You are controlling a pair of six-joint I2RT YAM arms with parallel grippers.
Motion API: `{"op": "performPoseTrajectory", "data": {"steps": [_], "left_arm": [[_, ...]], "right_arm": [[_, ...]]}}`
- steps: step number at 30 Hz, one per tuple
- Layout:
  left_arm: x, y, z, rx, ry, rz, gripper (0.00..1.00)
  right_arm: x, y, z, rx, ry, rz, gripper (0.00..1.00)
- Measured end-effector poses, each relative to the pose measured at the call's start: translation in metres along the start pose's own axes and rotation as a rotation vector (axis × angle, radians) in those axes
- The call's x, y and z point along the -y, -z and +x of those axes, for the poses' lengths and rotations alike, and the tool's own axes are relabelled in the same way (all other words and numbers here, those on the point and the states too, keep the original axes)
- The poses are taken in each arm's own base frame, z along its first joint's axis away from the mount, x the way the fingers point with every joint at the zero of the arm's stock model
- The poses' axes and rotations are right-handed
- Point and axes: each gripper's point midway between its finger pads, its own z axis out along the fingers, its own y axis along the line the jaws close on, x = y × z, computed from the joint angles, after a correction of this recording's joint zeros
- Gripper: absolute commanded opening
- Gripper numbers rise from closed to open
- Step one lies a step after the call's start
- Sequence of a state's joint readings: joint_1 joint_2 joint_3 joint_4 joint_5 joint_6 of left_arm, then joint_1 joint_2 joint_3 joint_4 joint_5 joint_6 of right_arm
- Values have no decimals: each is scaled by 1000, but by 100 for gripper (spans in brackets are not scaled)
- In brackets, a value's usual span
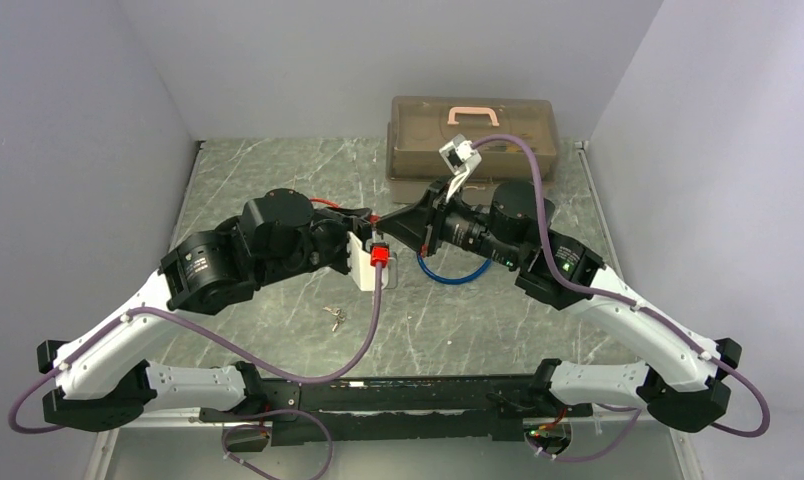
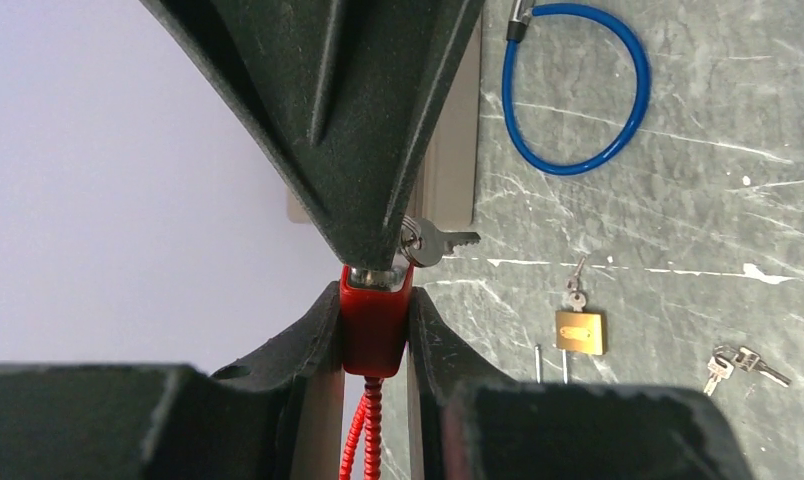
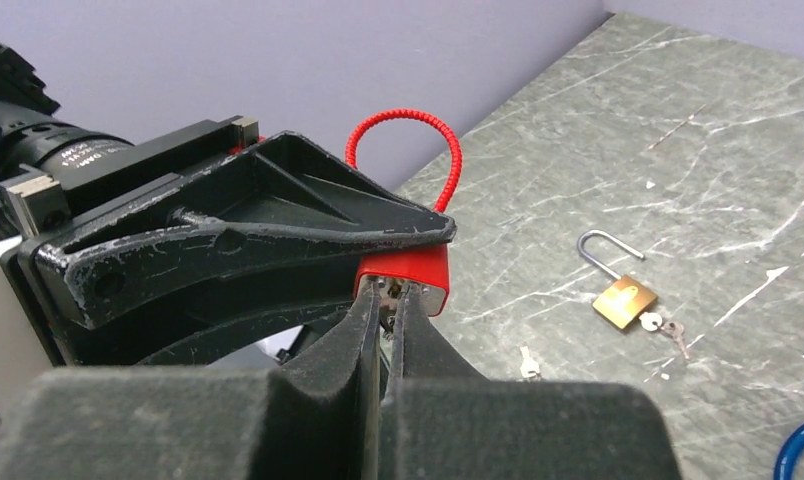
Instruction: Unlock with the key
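A red padlock (image 2: 375,335) with a red coiled cable shackle (image 3: 408,120) is held off the table, and my left gripper (image 2: 375,320) is shut on its body from both sides. My right gripper (image 3: 383,295) meets the lock's silver end face head-on. It is shut on a key (image 3: 386,292) that is mostly hidden between the pads. A second key (image 2: 440,241) on the same ring sticks out sideways beside the right fingertips. In the top view both grippers meet at the red padlock (image 1: 380,255) above the table's middle.
A brass padlock (image 2: 580,331) with open shackle and a key in it lies on the marble table (image 1: 278,190). A blue cable lock (image 2: 578,90) lies to the right of it. Loose keys (image 1: 335,317) lie near the front. A brown box (image 1: 473,130) with pink handle stands at the back.
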State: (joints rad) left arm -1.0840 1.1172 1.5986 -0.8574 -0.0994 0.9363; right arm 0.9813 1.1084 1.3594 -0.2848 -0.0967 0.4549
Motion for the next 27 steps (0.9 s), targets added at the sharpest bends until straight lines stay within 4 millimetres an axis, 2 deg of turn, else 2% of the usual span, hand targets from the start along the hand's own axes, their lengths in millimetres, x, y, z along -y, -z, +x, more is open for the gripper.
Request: {"op": "performPoseTrajectory", "data": {"steps": [12,16,20,25,27], "left_arm": [[-5,-2,-4,15,-19,-28,0],[-5,-3,-5,19,-24,-31,0],[-8,-3,-7,27,-31,-47,0],[-13,-3,-13,47,-28,-67,0],[-14,-3,-14,54,-27,-69,0]], "right_arm": [[2,4,-5,5,-174,-65,0],[3,7,-7,5,-241,-81,7],[2,10,-15,24,-297,-88,19],[3,13,-19,34,-312,-78,27],[4,15,-20,29,-309,-70,27]]}}
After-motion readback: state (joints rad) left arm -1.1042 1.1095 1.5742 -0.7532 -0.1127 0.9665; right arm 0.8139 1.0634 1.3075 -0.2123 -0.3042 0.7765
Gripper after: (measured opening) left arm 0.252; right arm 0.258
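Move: The red lock's body, keyhole end towards the right hand, lies just past the right fingertips, about 1 cm ahead and 2 cm left, level; the left fingers already hold that lock, its middle about 1 cm right of their pads. From the right hand, the brass padlock lies on the table some 16 cm ahead, 8 cm left and 41 cm below; the loose keys are about 5 cm ahead, 10 cm left and equally low. Right wrist rolls some 20 degrees clockwise, looking along its fingers at the lock, then opens, both hands drifting up-right. ##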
